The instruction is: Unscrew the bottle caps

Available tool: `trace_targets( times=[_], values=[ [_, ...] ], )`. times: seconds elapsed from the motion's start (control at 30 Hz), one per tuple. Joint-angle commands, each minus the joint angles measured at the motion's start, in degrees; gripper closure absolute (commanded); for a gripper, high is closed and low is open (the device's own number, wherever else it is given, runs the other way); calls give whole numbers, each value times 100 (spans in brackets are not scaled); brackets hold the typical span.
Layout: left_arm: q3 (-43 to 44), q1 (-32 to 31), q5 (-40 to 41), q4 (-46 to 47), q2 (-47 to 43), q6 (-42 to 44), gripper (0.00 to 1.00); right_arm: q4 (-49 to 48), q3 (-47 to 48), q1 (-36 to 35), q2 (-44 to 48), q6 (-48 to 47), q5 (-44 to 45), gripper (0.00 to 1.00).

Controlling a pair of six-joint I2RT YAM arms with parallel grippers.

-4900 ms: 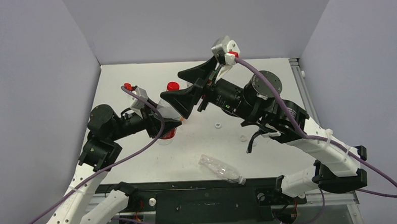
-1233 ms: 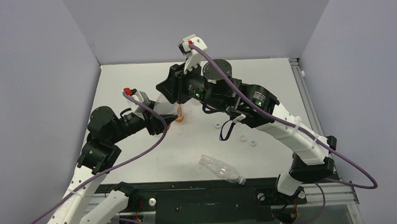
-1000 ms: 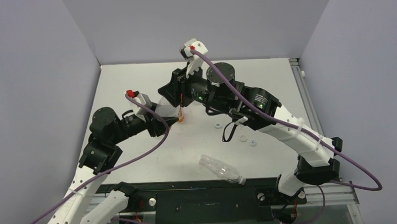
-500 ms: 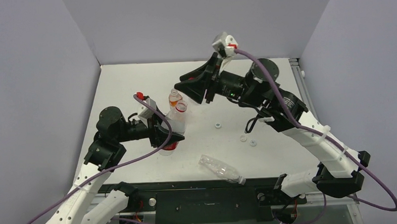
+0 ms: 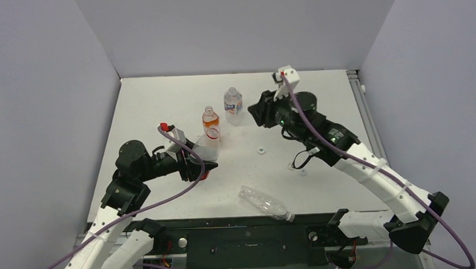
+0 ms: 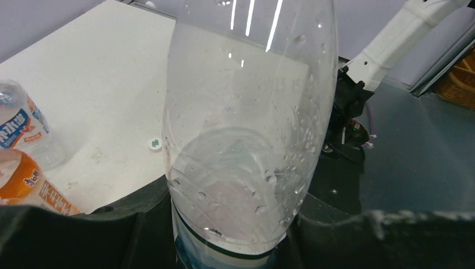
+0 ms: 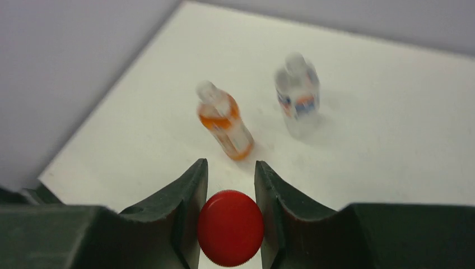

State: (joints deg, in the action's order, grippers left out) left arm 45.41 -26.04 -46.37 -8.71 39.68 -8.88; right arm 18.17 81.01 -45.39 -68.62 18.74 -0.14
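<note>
My right gripper (image 7: pixel 230 188) is shut on the bright red bottle cap (image 7: pixel 230 227), which sits between its two dark fingers above the table. From above this gripper (image 5: pixel 254 112) hangs at the back centre and the cap is hidden. My left gripper (image 5: pixel 199 167) is shut on the lower body of a clear bottle (image 5: pixel 208 148), tilted with its uncapped neck up. That bottle (image 6: pixel 246 140) fills the left wrist view. Three whitish caps (image 5: pixel 261 150) (image 5: pixel 291 166) (image 5: pixel 302 171) lie loose on the table, and one cap (image 6: pixel 155 144) shows beside the held bottle.
An orange bottle (image 5: pixel 209 117) and a clear labelled bottle (image 5: pixel 233 101) stand at the back centre, both uncapped; they also show as the orange bottle (image 7: pixel 224 126) and labelled bottle (image 7: pixel 297 89). Another clear bottle (image 5: pixel 264 203) lies on its side near the front edge.
My right gripper has pulled away to the right with the red cap, off the clear bottle. My left gripper has lowered that bottle a little.
</note>
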Motion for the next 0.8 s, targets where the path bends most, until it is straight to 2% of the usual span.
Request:
trace_targets(
  times=[0.0, 0.1, 0.23, 0.43, 0.6, 0.77],
  values=[
    [-205, 29, 486, 398, -113, 336, 83, 239, -1828, 370, 203, 832, 1121, 95],
    [-210, 29, 427, 471, -69, 269, 84, -287, -2930, 406, 271, 1192, 1340, 95],
    [-187, 29, 416, 499, -33, 265, 84, -863, -3710, 366, 18, 1381, 1424, 92],
    [-248, 31, 405, 485, -39, 247, 84, -1601, -4275, 261, -706, 1639, 1459, 87],
    [-300, 29, 396, 539, 33, 258, 84, -1986, -4364, -78, -1238, 1758, 1729, 83],
    [-291, 29, 385, 558, 122, 307, 84, -2095, -4445, -263, -1462, 1936, 1956, 72]
  ],
)
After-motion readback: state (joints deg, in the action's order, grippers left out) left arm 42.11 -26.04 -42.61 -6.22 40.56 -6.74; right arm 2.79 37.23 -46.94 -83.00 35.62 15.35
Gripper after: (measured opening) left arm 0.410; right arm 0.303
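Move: The right hand grips the red cap about 40 cm above a bare patch of table, some 2 cm back and 6 cm to its right. At table height, the nearest white cap lies about 10 cm ahead and 2 cm right of this hand, a second about 3 cm ahead and 12 cm right; the lying clear bottle is roughly 13 cm back, 4 cm right. From the left hand, that patch lies some 9 cm ahead, 22 cm right and 31 cm down. Down steeply, roughly 37 cm, the right hand brings the held red cap close to the bare table behind the nearest white cap, fast at first and then easing. It swings about 8 cm right, then a little back left, fingers tipping from near level to point steeply down and staying closed on the cap. The left hand keeps hold of the open bottle, drifting about 2 cm forward and 2 cm down. ##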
